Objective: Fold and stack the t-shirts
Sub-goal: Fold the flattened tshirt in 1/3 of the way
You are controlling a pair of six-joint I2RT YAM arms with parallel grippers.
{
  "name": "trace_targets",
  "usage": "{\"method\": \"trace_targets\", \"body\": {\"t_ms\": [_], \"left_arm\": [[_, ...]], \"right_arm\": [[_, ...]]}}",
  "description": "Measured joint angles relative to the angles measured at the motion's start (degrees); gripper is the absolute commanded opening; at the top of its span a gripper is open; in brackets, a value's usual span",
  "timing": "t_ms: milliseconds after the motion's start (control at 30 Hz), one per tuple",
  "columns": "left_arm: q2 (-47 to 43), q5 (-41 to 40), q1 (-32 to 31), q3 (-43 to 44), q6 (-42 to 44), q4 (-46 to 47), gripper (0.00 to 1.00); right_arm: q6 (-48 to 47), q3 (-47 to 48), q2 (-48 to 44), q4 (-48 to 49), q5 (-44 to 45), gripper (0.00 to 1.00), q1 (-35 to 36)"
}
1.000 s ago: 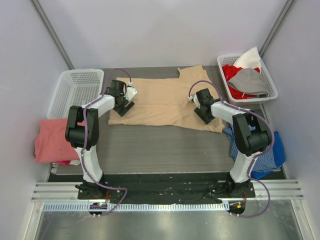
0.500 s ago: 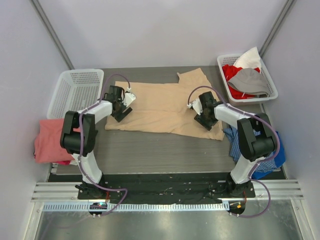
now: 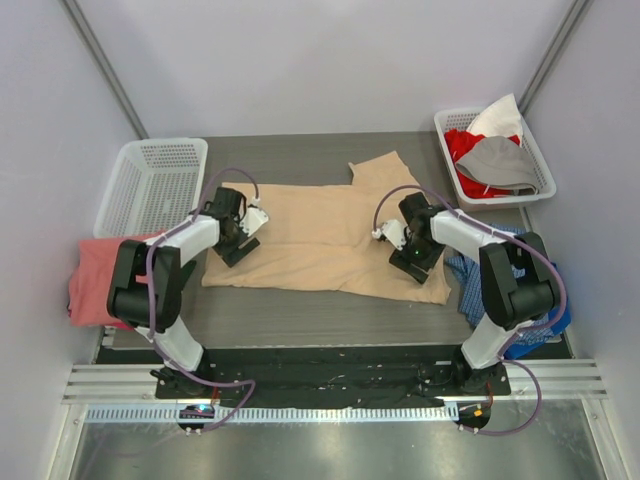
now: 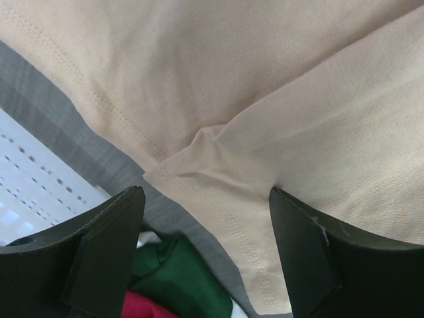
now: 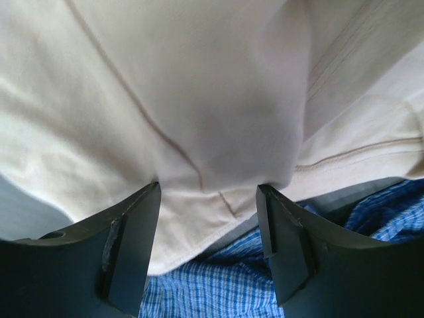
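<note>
A large tan t-shirt (image 3: 320, 230) lies spread across the middle of the grey table, one sleeve pointing to the far side. My left gripper (image 3: 238, 248) stands open on its left hem, jaws astride the hem corner (image 4: 207, 225) of the tan cloth (image 4: 265, 99). My right gripper (image 3: 417, 262) stands open on the shirt's near right corner, where tan cloth (image 5: 199, 86) bulges between the jaws (image 5: 209, 218). A salmon-pink t-shirt (image 3: 98, 280) lies crumpled at the table's left edge.
A white basket (image 3: 150, 185) sits at the far left, seen close in the left wrist view (image 4: 26, 199). A second basket (image 3: 446, 148) at the far right holds red, grey and white clothes. Blue checked cloth (image 3: 535, 300) (image 5: 218, 285) lies right of the tan shirt. Green cloth (image 4: 179, 275) shows below the left jaws.
Both arms have drawn back toward the near edge, and the tan shirt has slid that way with them. The right jaws have spread a little wider.
</note>
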Motion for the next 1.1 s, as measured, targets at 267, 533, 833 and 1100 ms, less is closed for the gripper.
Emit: {"method": "trace_targets", "body": {"t_ms": [267, 533, 833, 1100], "left_arm": [[-4.3, 0.0, -0.1, -4.4, 0.0, -2.9, 0.82], [-5.1, -0.4, -0.3, -5.2, 0.1, -4.1, 0.82], [-5.1, -0.7, -0.3, -4.6, -0.3, -4.7, 0.82], [-6.1, -0.8, -0.3, -0.6, -3.5, -3.9, 0.83]], "right_arm": [[-1.5, -1.1, -3.8, -5.9, -3.5, 0.69, 1.0], [-1.6, -4.5, -5.7, -7.6, -5.0, 0.7, 4.0], [-0.2, -3.1, -10.6, -7.3, -1.9, 0.71, 4.6], [2.3, 3.5, -11.9, -1.0, 5.8, 0.69, 4.4]]}}
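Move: The t-shirt lies flat right under both my open grippers. From my left hand its middle is about 22 cm right and 6 cm ahead; the white basket stands 22 cm left and 18 cm ahead, the red cloth 28 cm left and 6 cm back. From my right hand the t-shirt's middle is some 22 cm left and 7 cm ahead, the blue checked cloth 21 cm right and 4 cm back. I keep dragging the t-shirt back towards my bases with open fingertips resting on it, my left hand going about 4 cm and my right about 6. After a pause my left rises off 3 cm, easing forward; my right goes up and forward some 8 cm each from its nearest point, its fingertips tipping outward about 20 degrees. ##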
